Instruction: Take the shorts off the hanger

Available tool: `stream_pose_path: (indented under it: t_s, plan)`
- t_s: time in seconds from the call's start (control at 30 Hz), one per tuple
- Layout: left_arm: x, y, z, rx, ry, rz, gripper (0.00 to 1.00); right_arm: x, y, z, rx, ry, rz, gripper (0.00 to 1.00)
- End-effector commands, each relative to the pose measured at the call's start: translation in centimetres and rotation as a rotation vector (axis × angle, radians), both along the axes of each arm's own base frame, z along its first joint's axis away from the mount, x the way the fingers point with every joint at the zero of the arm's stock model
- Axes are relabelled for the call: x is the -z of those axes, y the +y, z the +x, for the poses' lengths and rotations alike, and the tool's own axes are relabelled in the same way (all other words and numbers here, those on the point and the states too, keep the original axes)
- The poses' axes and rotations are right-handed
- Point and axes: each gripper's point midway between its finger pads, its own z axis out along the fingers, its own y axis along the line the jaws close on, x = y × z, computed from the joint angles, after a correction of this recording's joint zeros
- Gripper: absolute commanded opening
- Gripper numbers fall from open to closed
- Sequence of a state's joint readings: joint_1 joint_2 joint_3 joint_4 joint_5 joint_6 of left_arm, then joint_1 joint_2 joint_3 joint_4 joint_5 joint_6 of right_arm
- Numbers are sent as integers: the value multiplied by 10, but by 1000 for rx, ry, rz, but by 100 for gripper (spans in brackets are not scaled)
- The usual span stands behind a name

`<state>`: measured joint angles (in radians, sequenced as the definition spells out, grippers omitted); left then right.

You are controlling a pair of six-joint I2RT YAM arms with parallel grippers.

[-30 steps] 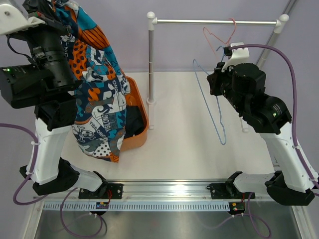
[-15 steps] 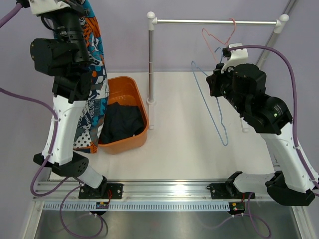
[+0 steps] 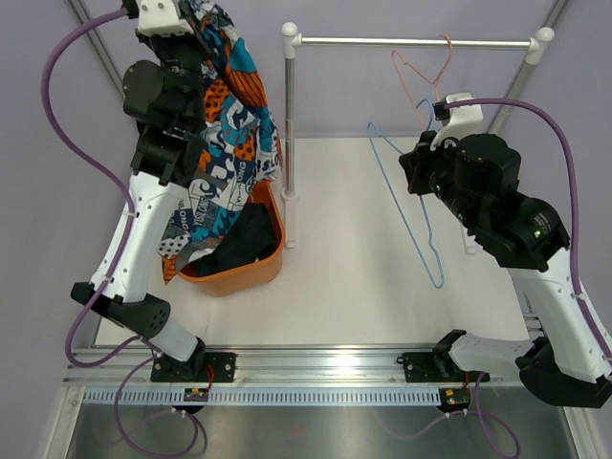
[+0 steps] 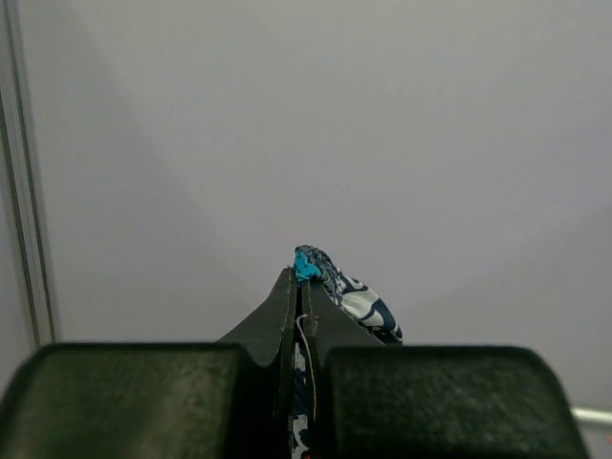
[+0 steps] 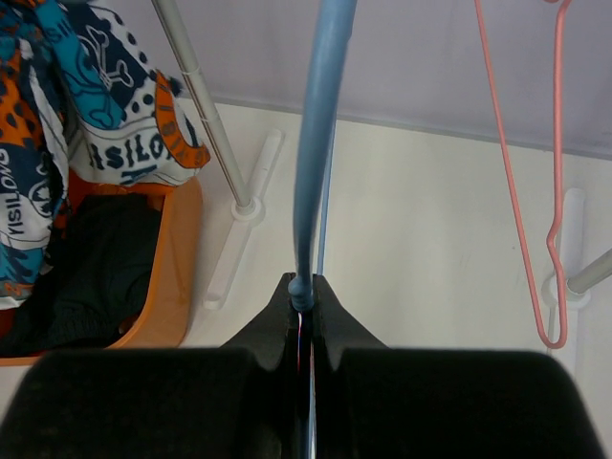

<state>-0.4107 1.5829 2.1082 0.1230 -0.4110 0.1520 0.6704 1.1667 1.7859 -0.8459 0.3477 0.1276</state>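
Observation:
The patterned blue, orange and white shorts (image 3: 225,143) hang from my left gripper (image 3: 196,24), which is shut on their edge high above the orange basket (image 3: 270,263); the cloth shows between the jaws in the left wrist view (image 4: 330,277). The shorts' lower end trails into the basket. My right gripper (image 3: 423,163) is shut on the bare blue hanger (image 3: 406,206), held over the table right of the rack post. In the right wrist view the hanger (image 5: 320,143) rises from my closed jaws (image 5: 302,296), and the shorts (image 5: 86,105) show at the left.
A metal rack, post (image 3: 289,115) and top bar (image 3: 411,42), stands at the back. A pink hanger (image 3: 421,72) hangs on the bar. Dark clothing (image 3: 241,244) lies in the basket. The rack's right foot (image 5: 571,239) is beside the pink hanger.
My left arm has swung the shorts from the far left, down and to the right, so they now hang over the basket. The right gripper with the blue hanger has shifted slightly.

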Motion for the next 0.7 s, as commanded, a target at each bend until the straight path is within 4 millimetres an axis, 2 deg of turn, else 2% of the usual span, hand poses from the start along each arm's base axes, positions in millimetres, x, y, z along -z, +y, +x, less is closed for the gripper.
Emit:
stream_pose_path:
  t_s: [0.0,0.03,0.07,0.1,0.13,0.17,0.2,0.23,0.27,0.3,0.33,0.37,0.4,0.43,0.47,0.5,0.57,0.6,0.67]
  plan:
    - [16,26,-16,-50,24,-87,0,-9,3,-1,-18,-35,36,0]
    - [26,33,-18,-70,43,-108,0,-7,4,-1,-21,-29,36,0]
    - [24,46,-34,-77,25,-148,0,-6,5,-1,-25,-27,39,0]
    - [52,52,-27,-115,82,-156,0,-6,5,-2,-27,-25,42,0]
    - [59,58,-32,-125,90,-182,0,-5,6,-2,-28,-19,43,0]
    - [56,74,-50,-153,73,-204,0,-4,7,-3,-36,-14,47,0]
    - [63,81,-55,-171,80,-226,0,-4,7,-4,-38,-11,50,0]
    - [84,94,-55,-216,126,-263,0,-4,9,-5,-47,-8,57,0]
    - [81,105,-73,-232,113,-288,0,-4,10,-5,-50,-8,60,0]
    - [87,111,-79,-251,124,-298,0,-4,10,-5,-52,-4,61,0]
    - [102,119,-84,-296,161,-309,0,-3,12,-5,-56,1,66,0]
    - [106,125,-92,-317,165,-320,0,-2,11,-5,-54,3,64,0]
    - [103,133,-111,-326,146,-340,0,-1,13,-5,-57,7,64,0]
    - [117,136,-114,-346,178,-345,0,1,13,-5,-54,15,65,0]
    - [121,138,-120,-346,183,-354,0,3,13,-4,-53,19,63,0]
    - [122,142,-135,-338,178,-369,0,3,14,-4,-56,19,67,0]
    - [143,139,-140,-310,230,-381,0,6,15,-4,-53,27,72,0]
    - [142,137,-150,-267,221,-382,0,8,16,-3,-54,31,75,0]
    - [158,131,-155,-222,270,-390,0,10,18,-3,-60,39,79,0]
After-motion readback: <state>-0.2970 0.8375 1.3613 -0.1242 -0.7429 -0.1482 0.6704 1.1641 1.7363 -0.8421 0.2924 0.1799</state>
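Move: The left hand holds the patterned shorts high up; the middle of the orange basket they go to is about 50 cm below it, some 5 cm back and roughly 1 cm to its right. The dark shorts in the basket lie about 8 cm back and 6 cm right of the hand, and the rack post's foot 5 cm ahead and 17 cm right. From the right hand the basket is some 10 cm ahead, 43 cm left, well below. Keeping the shorts pinched, the left hand drops about 13 cm, then sweeps some 17 cm back and left. ##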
